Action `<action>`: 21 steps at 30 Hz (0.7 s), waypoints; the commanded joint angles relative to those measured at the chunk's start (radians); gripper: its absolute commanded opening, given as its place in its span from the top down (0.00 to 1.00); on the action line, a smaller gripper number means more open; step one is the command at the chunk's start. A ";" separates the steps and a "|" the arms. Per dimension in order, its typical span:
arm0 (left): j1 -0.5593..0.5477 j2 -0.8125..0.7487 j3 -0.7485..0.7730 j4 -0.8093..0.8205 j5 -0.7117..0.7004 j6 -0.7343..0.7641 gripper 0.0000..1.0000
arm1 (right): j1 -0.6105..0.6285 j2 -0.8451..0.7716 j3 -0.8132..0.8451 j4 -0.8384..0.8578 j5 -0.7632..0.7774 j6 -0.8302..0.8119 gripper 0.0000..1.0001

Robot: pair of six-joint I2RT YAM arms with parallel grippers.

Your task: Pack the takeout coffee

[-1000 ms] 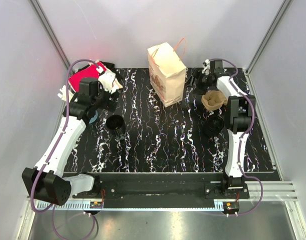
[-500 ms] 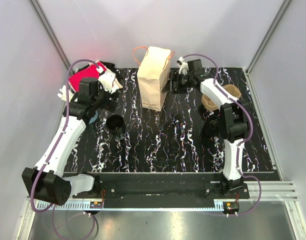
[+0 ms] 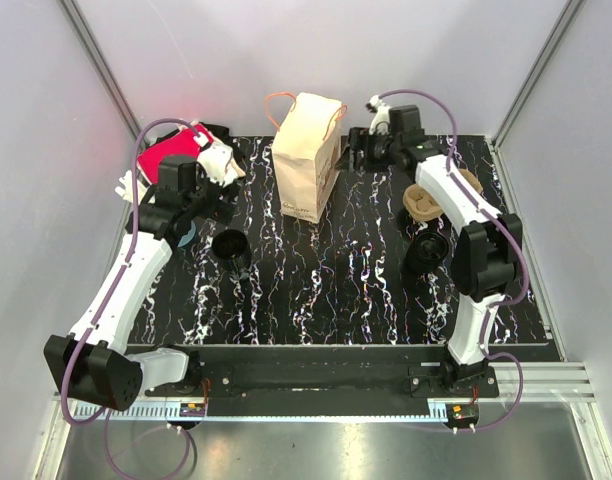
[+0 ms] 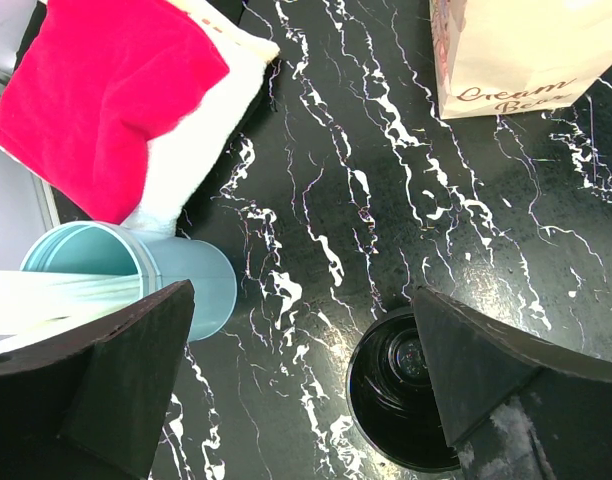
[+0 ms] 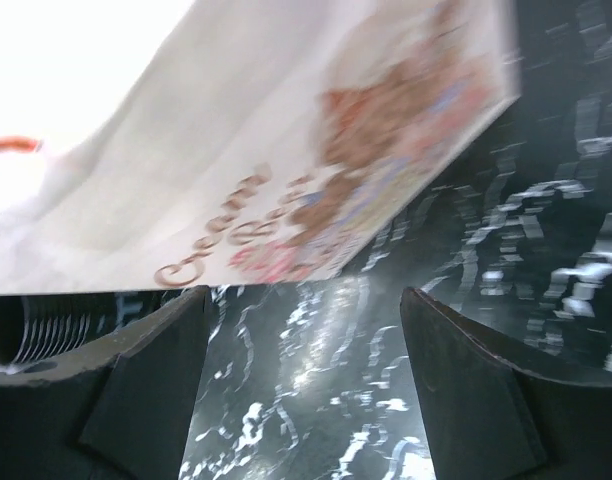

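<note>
A cream paper bag with orange handles stands at the back middle of the table; its printed side fills the top of the right wrist view. My right gripper hovers just right of the bag, open, with only table between its fingers. A black cup stands open on the left of the table. My left gripper hangs above and behind it, open and empty; the cup shows by its right finger.
A light blue cup lies on its side next to a red and white plush cloth at the back left. On the right are a brown cardboard cup carrier and a black lid.
The right gripper moved a little left and rose beside the bag; the bag slid left and turned. The left arm has not moved.
</note>
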 commanded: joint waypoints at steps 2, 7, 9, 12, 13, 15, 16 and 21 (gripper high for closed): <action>0.002 -0.026 0.000 0.042 0.058 0.011 0.01 | -0.096 0.000 0.084 0.001 0.101 0.027 0.18; -0.028 -0.054 0.015 0.044 0.121 0.022 0.01 | -0.133 0.092 0.190 -0.007 0.102 0.062 0.19; -0.070 -0.061 0.026 0.042 0.113 0.042 0.01 | -0.137 0.149 0.251 -0.013 0.112 0.082 0.19; -0.127 -0.069 0.035 0.041 0.105 0.075 0.01 | -0.142 0.229 0.337 -0.013 0.129 0.110 0.19; -0.137 -0.066 0.038 0.047 0.105 0.101 0.01 | -0.142 0.250 0.362 -0.016 0.124 0.117 0.19; -0.170 -0.057 0.053 0.051 0.101 0.135 0.01 | -0.142 0.316 0.434 -0.016 0.109 0.149 0.19; -0.177 -0.035 0.062 0.053 0.095 0.151 0.01 | -0.142 0.339 0.460 -0.016 0.084 0.163 0.18; -0.190 0.035 0.147 0.042 0.090 0.178 0.01 | -0.151 0.522 0.664 -0.030 -0.011 0.257 0.17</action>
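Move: Close by the right hand's left side stands the paper bag, its middle about 11 cm to the left, nearly level fore and aft, and 5 cm lower; the brown cup tray lies some 18 cm to the right and 3 cm back. From the left hand the bag is about 13 cm ahead, 20 cm right and 10 cm lower; the black cup sits 5 cm back and 2 cm right, the blue holder 3 cm ahead and 10 cm left. Swinging clear of the bag's right side, the open right hand goes right and forward, then straight on forward and down past the bag towards the back wall, about 13 cm farther out, turning some 15 degrees clockwise. Meanwhile the open left hand shifts about 7 cm right towards the bag, rising slightly and turning nearly 20 degrees clockwise. ##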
